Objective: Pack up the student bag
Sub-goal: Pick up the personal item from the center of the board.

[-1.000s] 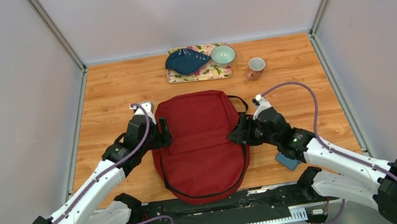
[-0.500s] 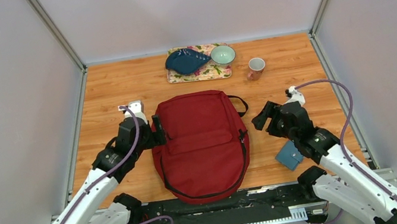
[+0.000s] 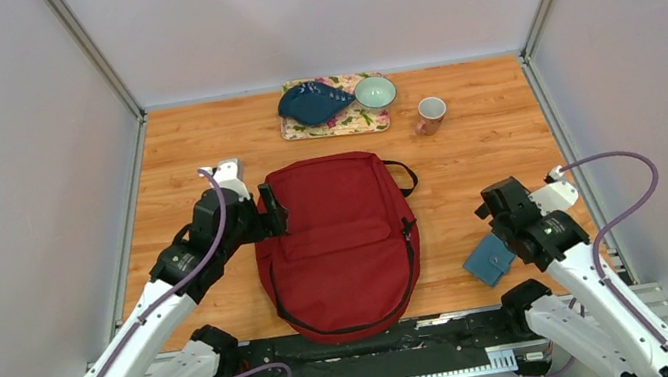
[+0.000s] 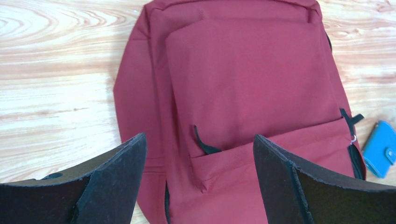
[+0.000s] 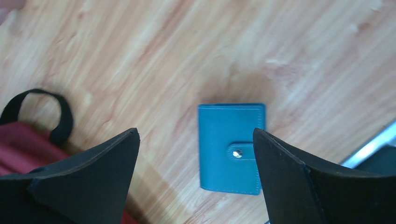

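Observation:
The dark red student bag lies flat in the middle of the table with its front pocket up and its black top loop toward the far right. My left gripper hovers open at the bag's upper left edge. In the left wrist view it frames the pocket corner and a black zipper pull, touching nothing. My right gripper is open above a small blue wallet to the right of the bag. The right wrist view shows the wallet on the wood below the open gripper.
At the back stands a floral tray carrying a dark blue pouch and a pale green bowl. A pink mug stands just right of it. White walls close in the table on three sides.
My right gripper left the bag's right side, swung right and toward the near edge over the wallet, and opened wider. The left gripper opened and stayed at the bag's left edge.

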### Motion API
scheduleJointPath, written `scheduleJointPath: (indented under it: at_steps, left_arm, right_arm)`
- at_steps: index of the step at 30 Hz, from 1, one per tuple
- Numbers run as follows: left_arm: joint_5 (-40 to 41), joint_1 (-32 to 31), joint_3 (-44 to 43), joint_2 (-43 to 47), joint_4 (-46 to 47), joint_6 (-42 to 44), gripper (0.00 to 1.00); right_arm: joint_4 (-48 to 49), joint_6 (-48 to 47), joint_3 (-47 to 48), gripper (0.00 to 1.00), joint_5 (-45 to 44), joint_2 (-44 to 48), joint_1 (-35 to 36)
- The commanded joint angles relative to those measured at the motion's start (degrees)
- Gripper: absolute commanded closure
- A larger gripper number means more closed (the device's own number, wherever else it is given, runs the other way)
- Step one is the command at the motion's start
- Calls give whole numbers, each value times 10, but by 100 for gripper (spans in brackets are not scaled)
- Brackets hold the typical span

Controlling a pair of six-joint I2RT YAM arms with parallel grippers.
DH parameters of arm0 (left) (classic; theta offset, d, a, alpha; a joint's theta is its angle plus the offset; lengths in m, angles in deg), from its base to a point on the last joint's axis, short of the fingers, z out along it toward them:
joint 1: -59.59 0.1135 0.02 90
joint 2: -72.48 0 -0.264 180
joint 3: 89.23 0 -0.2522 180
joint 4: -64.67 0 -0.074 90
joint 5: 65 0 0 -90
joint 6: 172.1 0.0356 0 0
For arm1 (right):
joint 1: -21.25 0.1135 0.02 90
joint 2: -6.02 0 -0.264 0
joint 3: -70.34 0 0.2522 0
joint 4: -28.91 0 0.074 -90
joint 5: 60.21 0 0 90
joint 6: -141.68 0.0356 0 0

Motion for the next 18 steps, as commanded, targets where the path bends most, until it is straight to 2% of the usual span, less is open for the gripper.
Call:
scheduleJointPath:
  at_steps: [1,4,10,15,18]
  left_arm:
    - [-42,2,-20,-8,24,-10,9]
    - [-52,2,-16,-8,25,-12,10]
    - [-58,2,-13,-2,27,-13,9]
    - [-54,2,-10,6,27,-14,9]
    - [-51,2,-6,10,28,-15,10]
  right_arm:
    - [-71,103,-1,5,-51,-19,-29]
    - [-63,96,-16,5,-41,-45,-50]
    - [26,9,-66,5,20,-81,-109]
    - [88,-31,-101,5,42,-89,-119]
    - [143,-65,-127,5,91,-99,-120]
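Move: The blue personal item (wallet) lies flat on the board, about 11 cm below the right hand and roughly 4 cm nearer the base, about 1 cm to its left. The red backpack's middle is some 32 cm to that hand's left, about 3 cm ahead; the mug stands around 30 cm ahead and 5 cm left. From the left hand the wallet lies about 41 cm right, 11 cm back and 19 cm lower. Lower the right gripper about 8 cm to just above the wallet, first easing it back and to the right by some 3 cm each, then sinking nearly straight down. Tip the fingers about 15 degrees more steeply downward while swinging the wrist roughly 10 degrees clockwise, and keep them wide open, short of the wallet. ##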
